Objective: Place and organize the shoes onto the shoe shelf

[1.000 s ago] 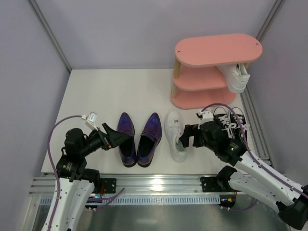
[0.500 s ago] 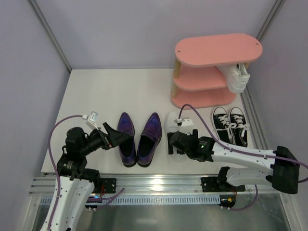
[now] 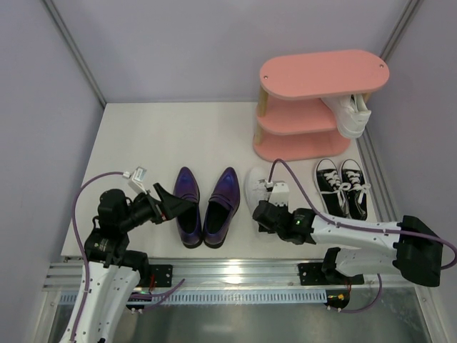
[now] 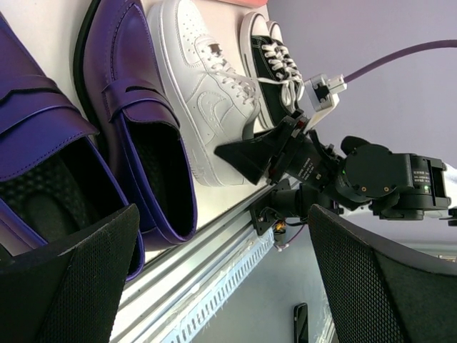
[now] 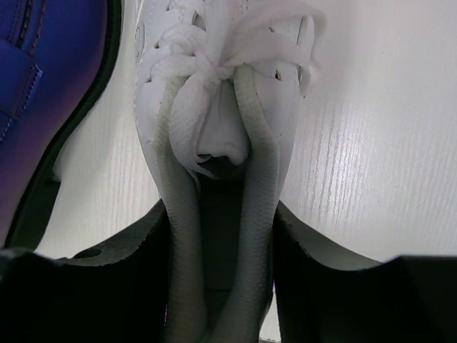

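The pink shoe shelf (image 3: 321,75) stands at the back right, with one white sneaker (image 3: 351,114) sticking out of its middle tier. The other white sneaker (image 3: 255,184) lies on the table. My right gripper (image 3: 268,213) is at its heel, and in the right wrist view the fingers (image 5: 136,243) squeeze the collar of this sneaker (image 5: 214,86) from both sides. The purple loafers (image 3: 206,206) lie side by side left of it. The black sneakers (image 3: 341,187) lie to its right. My left gripper (image 3: 171,201) is open and empty beside the left loafer (image 4: 36,143).
The table's front edge and a metal rail (image 3: 228,271) run just behind the shoes' heels. The enclosure walls close in the left, back and right sides. The shelf's bottom tier (image 3: 300,148) shows no shoe.
My right gripper swung left from above the black sneakers to the heel of the white sneaker on the table and closed on it. The left arm has not moved.
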Available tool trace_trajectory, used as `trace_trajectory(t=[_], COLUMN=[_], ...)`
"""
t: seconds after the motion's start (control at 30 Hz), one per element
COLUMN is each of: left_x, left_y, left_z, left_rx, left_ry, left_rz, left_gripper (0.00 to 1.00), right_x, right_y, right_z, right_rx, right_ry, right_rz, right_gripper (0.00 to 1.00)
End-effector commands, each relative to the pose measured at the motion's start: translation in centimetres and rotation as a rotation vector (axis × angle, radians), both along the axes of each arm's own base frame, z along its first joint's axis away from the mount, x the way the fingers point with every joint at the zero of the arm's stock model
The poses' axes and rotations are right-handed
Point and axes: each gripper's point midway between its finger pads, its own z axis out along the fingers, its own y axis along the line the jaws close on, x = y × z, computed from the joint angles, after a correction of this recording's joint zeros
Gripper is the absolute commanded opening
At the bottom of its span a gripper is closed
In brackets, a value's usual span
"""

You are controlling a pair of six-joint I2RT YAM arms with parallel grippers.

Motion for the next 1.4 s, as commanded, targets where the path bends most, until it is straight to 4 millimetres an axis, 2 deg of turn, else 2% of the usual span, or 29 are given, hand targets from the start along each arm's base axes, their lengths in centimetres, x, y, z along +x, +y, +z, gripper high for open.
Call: trace_trajectory(t=[0.0,0.07,0.1,0.27,0.53,0.63,0.67,0.73,0.77,0.83,0.87,0.9,0.97,1.0,1.07,1.17,1.27,1.37], left_x=[0.0,0.0,0.0,0.2,0.1,0.1,0.1,0.1,0.1,0.1,0.1,0.1,-0.1,-0.2,-0.4,-0.6,-0.8,-0.9], left_y=[0.0,0.0,0.0,-0.1,-0.2,-0.2,-0.2,-0.3,-0.3,-0.4,-0.4,-0.4,-0.4,-0.4,-0.4,-0.2,0.0,0.0], left_z=[1.2,1.3,1.3,1.5,1.7,1.6,1.6,1.8,1.8,2.0,2.2,2.3,2.4,2.3,2.3,2.4,2.5,2.5], left_rx=[0.003,0.003,0.001,-0.007,-0.029,-0.030,-0.030,-0.036,-0.041,-0.046,-0.049,-0.049,-0.050,-0.049,-0.049,-0.035,-0.019,-0.013], left_ry=[-0.041,-0.044,-0.042,-0.047,-0.046,-0.043,-0.043,-0.048,-0.049,-0.055,-0.058,-0.061,-0.065,-0.060,-0.060,-0.063,-0.071,-0.077], left_rz=[-0.010,-0.005,-0.004,-0.005,-0.007,-0.008,-0.008,-0.006,-0.006,-0.009,-0.011,-0.009,-0.016,-0.015,-0.017,-0.017,-0.012,-0.011], left_gripper=[1.00,1.00,1.00,1.00,1.00,1.00,1.00,1.00,1.00,1.00,1.00,1.00,1.00,1.00,1.00,1.00,1.00,1.00], right_x=[0.6,0.9,1.1,1.4,0.5,0.4,0.5,0.8,1.0,1.5,1.9,2.4,3.3,4.2,5.2,6.6,6.8,5.9], right_y=[0.1,-0.5,-1.3,-4.3,-9.5,-11.8,-12.6,-12.9,-13.2,-12.7,-12.2,-11.8,-11.1,-10.6,-9.8,-8.7,-7.5,-7.0], right_z=[3.2,5.2,7.4,13.6,17.1,19.3,20.8,22.2,23.7,24.8,26.4,26.6,28.4,28.0,29.0,29.0,28.6,27.6], right_rx=[0.078,0.090,0.101,0.099,0.065,0.044,0.020,-0.013,-0.026,-0.060,-0.038,-0.069,-0.048,-0.069,-0.035,-0.040,-0.035,-0.005], right_ry=[-0.087,-0.129,-0.175,-0.295,-0.371,-0.418,-0.448,-0.471,-0.492,-0.491,-0.512,-0.501,-0.520,-0.483,-0.477,-0.448,-0.429,-0.404], right_rz=[0.007,0.004,-0.002,-0.019,-0.078,-0.118,-0.124,-0.115,-0.108,-0.093,-0.087,-0.054,-0.041,-0.009,0.014,0.061,0.118,0.159], right_gripper=[0.04,0.04,0.04,0.04,0.04,0.04,0.04,0.04,0.04,0.04,0.04,0.04,0.04,0.04,0.04,0.04,0.04,0.04])
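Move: The right hand already has the white shoe by its heel end, on the table. The open spot on the middle shelf lies about 33 cm ahead, 16 cm right and 11 cm higher; the first white shoe stands some 11 cm right of that spot. From the hand, the black pair is roughly 13 cm ahead and 27 cm right, the nearer purple shoe 7 cm ahead and 15 cm left. From the left hand the shelf spot is about 35 cm ahead, 42 cm right, slightly lower. Keeping its pinch on the heel end of the white shoe, the right hand lifts it off the table, rising about 25 cm while swinging some 12 cm right. Near the top it turns forward about 6 cm towards the shelf and drifts back left roughly 3 cm. The wrist tips the fingers up by close to 20 degrees, raising the toe. ##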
